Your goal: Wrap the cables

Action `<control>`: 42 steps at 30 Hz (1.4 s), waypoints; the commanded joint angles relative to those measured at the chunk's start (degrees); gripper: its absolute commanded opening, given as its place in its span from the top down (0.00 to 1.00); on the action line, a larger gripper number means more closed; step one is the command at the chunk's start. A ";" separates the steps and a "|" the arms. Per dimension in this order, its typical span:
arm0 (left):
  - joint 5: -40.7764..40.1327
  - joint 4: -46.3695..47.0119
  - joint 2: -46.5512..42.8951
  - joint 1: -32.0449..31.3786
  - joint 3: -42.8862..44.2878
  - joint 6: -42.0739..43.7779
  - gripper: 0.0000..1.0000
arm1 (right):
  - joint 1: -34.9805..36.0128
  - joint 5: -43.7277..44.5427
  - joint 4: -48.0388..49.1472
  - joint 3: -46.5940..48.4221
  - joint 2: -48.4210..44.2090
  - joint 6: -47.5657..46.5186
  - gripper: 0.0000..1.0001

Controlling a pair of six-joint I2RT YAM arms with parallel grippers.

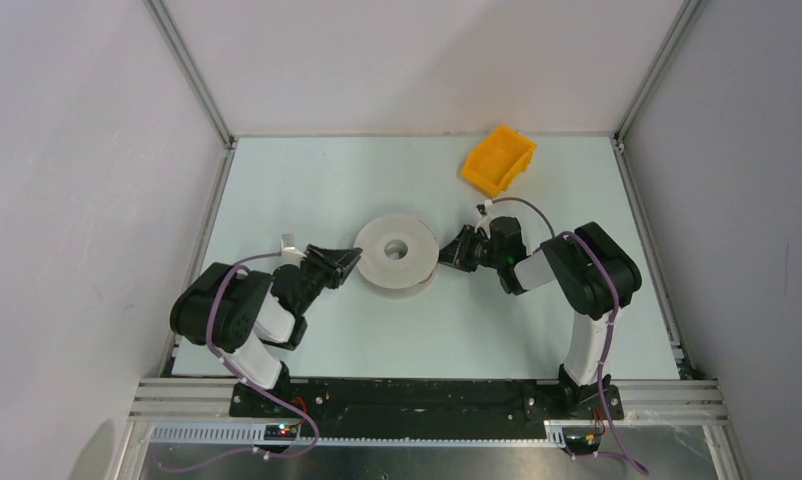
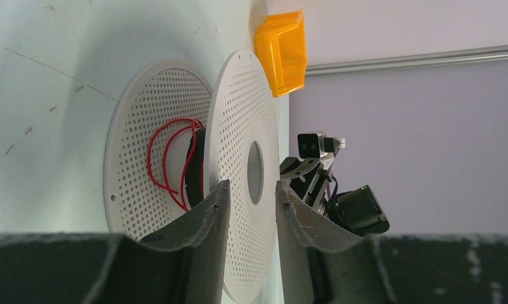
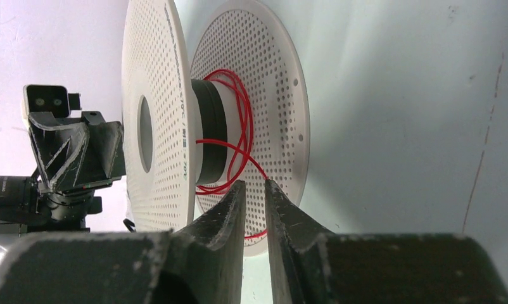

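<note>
A white perforated spool (image 1: 397, 252) lies flat mid-table. Thin red cable (image 2: 169, 158) hangs in loose loops round its black hub, between the two flanges. My left gripper (image 1: 351, 263) is at the spool's left rim. In the left wrist view it (image 2: 252, 187) is open and straddles the upper flange (image 2: 242, 114), one finger between the flanges and one above. My right gripper (image 1: 445, 256) is at the spool's right rim. In its own view it (image 3: 254, 183) has a narrow gap between its jaws, in front of the lower flange (image 3: 277, 95). The cable (image 3: 242, 126) crosses behind that gap.
A yellow bin (image 1: 498, 160) sits at the back right of the table and shows in the left wrist view (image 2: 282, 50). White walls with aluminium rails (image 1: 192, 75) enclose the table. The two grippers face each other across the spool.
</note>
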 commanded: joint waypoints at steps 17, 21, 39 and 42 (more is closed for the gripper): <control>-1.02 1.32 1.18 -3.14 1.39 0.35 0.66 | 2.60 3.47 -8.87 4.13 0.67 -3.41 0.79; -1.52 1.31 1.26 -3.89 1.21 0.10 0.66 | 4.04 4.38 -7.85 4.08 0.53 -1.99 0.84; -4.05 1.41 2.09 -7.28 1.16 -0.91 0.67 | 9.04 12.89 -1.30 3.46 1.82 7.80 1.00; -4.61 1.44 2.32 -8.03 1.30 -0.88 0.67 | 9.23 13.06 -0.58 3.21 2.47 9.04 1.00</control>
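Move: Between the spool's two flanges, at the right hand's edge of the spool, a strand of the red cable lies about 3 cm to this hand's left, 1 cm back and 1 cm lower; the spool's middle is some 10 cm left, 1 cm ahead and 1 cm above. From the left hand, the spool's middle is about 9 cm to the right, level in reach and roughly 5 cm below, with that cable strand some 14 cm right, 3 cm back and 6 cm below. Dipping about 1 cm first, the right hand then pushes in leftward some 4 cm between the flanges towards the core, easing slightly back, while its fingers go from a small gap to shut, pinching the red cable strand at their tips. The left hand creeps about 3 cm to the right and a little back, in over the upper flange, fingers staying part open. ##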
